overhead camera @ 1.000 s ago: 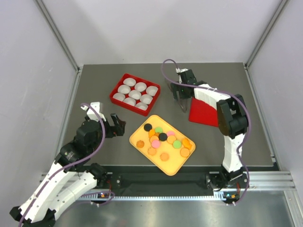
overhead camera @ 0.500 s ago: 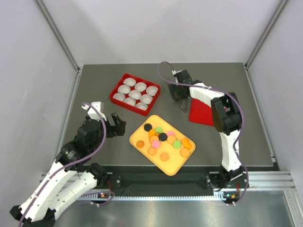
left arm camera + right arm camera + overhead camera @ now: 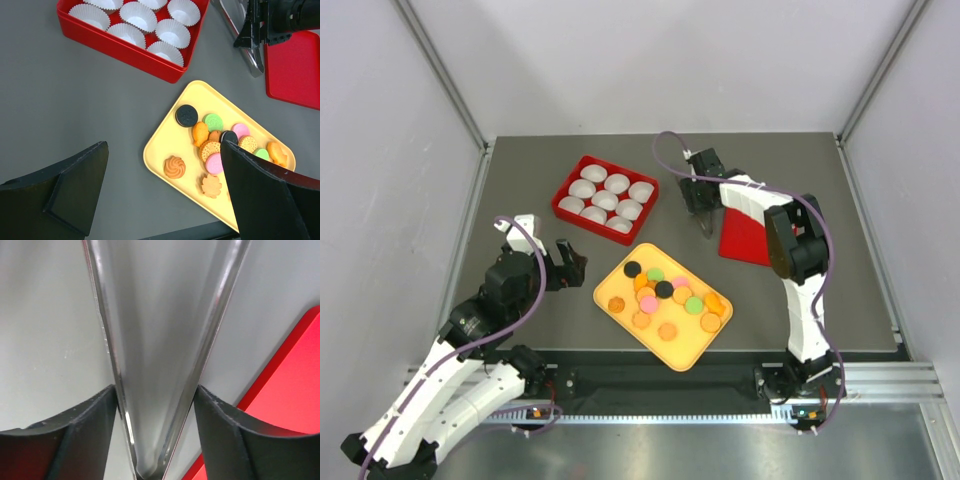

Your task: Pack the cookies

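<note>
The cookies [image 3: 665,292] lie in a loose heap on a yellow tray [image 3: 686,352]: orange, pink, green and black pieces [image 3: 215,145]. My left gripper [image 3: 164,147] hangs open above the bare table just left of the tray, holding nothing. My right gripper [image 3: 698,197] is at the back, between the red box and the red lid. Its fingers [image 3: 90,420] press on both arms of a pair of metal tongs [image 3: 160,365], near their hinged end. The tongs' tips [image 3: 708,228] point away from the tray.
A red box [image 3: 563,190] at the back left holds several white paper cups [image 3: 140,15]. A flat red lid [image 3: 748,240] lies to the right of the tongs [image 3: 252,60]. Grey walls surround the table.
The right gripper has narrowed from wide open until its fingers touch the tongs. The left arm has not moved.
</note>
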Controlling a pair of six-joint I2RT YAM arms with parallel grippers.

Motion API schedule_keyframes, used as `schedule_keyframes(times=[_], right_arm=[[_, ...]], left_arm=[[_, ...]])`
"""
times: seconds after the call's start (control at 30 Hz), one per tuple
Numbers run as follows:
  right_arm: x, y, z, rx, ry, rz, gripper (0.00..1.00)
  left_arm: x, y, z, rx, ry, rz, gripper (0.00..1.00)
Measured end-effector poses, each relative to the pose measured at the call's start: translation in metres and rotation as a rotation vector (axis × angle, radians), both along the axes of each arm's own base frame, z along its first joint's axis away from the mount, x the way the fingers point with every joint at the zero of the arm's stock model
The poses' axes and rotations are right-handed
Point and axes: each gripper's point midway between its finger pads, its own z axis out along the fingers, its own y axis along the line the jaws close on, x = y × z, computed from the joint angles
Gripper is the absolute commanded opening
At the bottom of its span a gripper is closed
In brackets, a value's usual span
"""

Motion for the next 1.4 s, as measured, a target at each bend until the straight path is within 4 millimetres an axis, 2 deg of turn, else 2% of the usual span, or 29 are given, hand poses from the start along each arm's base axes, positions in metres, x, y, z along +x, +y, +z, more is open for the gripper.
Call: schedule_keyframes(times=[0.17, 0.23, 0.37, 0.47, 0.57, 0.6, 0.63, 0.77, 0.83, 0.97, 1.03, 1.2, 1.4], right_arm=[[0.000, -0.001, 0.001, 0.000, -0.002, -0.013, 0.52], [-0.001, -0.004, 0.003, -0.008, 0.000, -0.022, 0.51], [-0.005, -0.008, 0.019, -0.014, -0.007, -0.036, 0.52], [-0.007, -0.010, 0.048, 0.003, -0.045, -0.040, 0.52], [-0.008, -0.010, 0.089, 0.037, -0.118, -0.043, 0.52], [-0.009, -0.010, 0.096, 0.044, -0.128, -0.046, 0.52], [-0.010, -0.011, 0.114, 0.062, -0.160, -0.048, 0.52], [-0.019, -0.014, 0.161, 0.113, -0.248, -0.055, 0.49], [-0.032, -0.019, 0.175, 0.132, -0.269, -0.059, 0.48], [-0.066, -0.022, 0.186, 0.152, -0.274, -0.041, 0.46], [-0.087, -0.017, 0.187, 0.158, -0.269, -0.015, 0.46], [-0.152, 0.004, 0.190, 0.203, -0.239, 0.094, 0.45], [-0.212, 0.014, 0.218, 0.279, -0.257, 0.197, 0.42]], left_arm=[[0.000, 0.000, 0.000, 0.000, 0.000, 0.000, 0.98], [0.000, 0.000, 0.000, 0.000, 0.000, 0.000, 0.98], [0.000, 0.000, 0.000, 0.000, 0.000, 0.002, 0.98], [0.000, 0.001, 0.000, 0.001, -0.001, 0.003, 0.98], [0.000, 0.001, 0.000, 0.001, -0.001, 0.004, 0.98], [0.000, 0.001, 0.000, 0.001, 0.000, 0.003, 0.98], [0.000, 0.001, 0.000, 0.001, -0.001, 0.003, 0.98], [0.000, 0.001, 0.000, 0.001, -0.001, 0.004, 0.98], [0.000, 0.001, 0.000, 0.001, -0.001, 0.003, 0.98], [0.000, 0.001, 0.000, 0.000, -0.001, 0.003, 0.98], [0.000, 0.001, 0.000, -0.001, -0.003, 0.003, 0.98], [-0.001, 0.001, 0.002, -0.005, -0.008, 0.002, 0.98], [-0.001, 0.000, 0.001, -0.004, -0.005, -0.001, 0.98]])
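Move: Between the right fingers lie the tongs, flat on the table, their middle about 4 cm ahead of the hand and about 1 cm below it. The yellow cookie tray is some 30 cm back and 12 cm to the left; the red box of paper cups about 29 cm left and 3 cm farther out; the red lid 14 cm right and 6 cm back. From the left hand, the tongs lie about 30 cm ahead, 29 cm right and 22 cm below. Squeezing the tongs a little tighter near their joined end, the right hand lifts them nearly straight up, then pulls back towards the yellow tray, coming some 20 cm higher and 20 cm nearer the base. The fingers keep their pinch on both arms while the wrist tips them up by about 15 degrees and, late on, turns slightly counter-clockwise and rolls its left side up. ##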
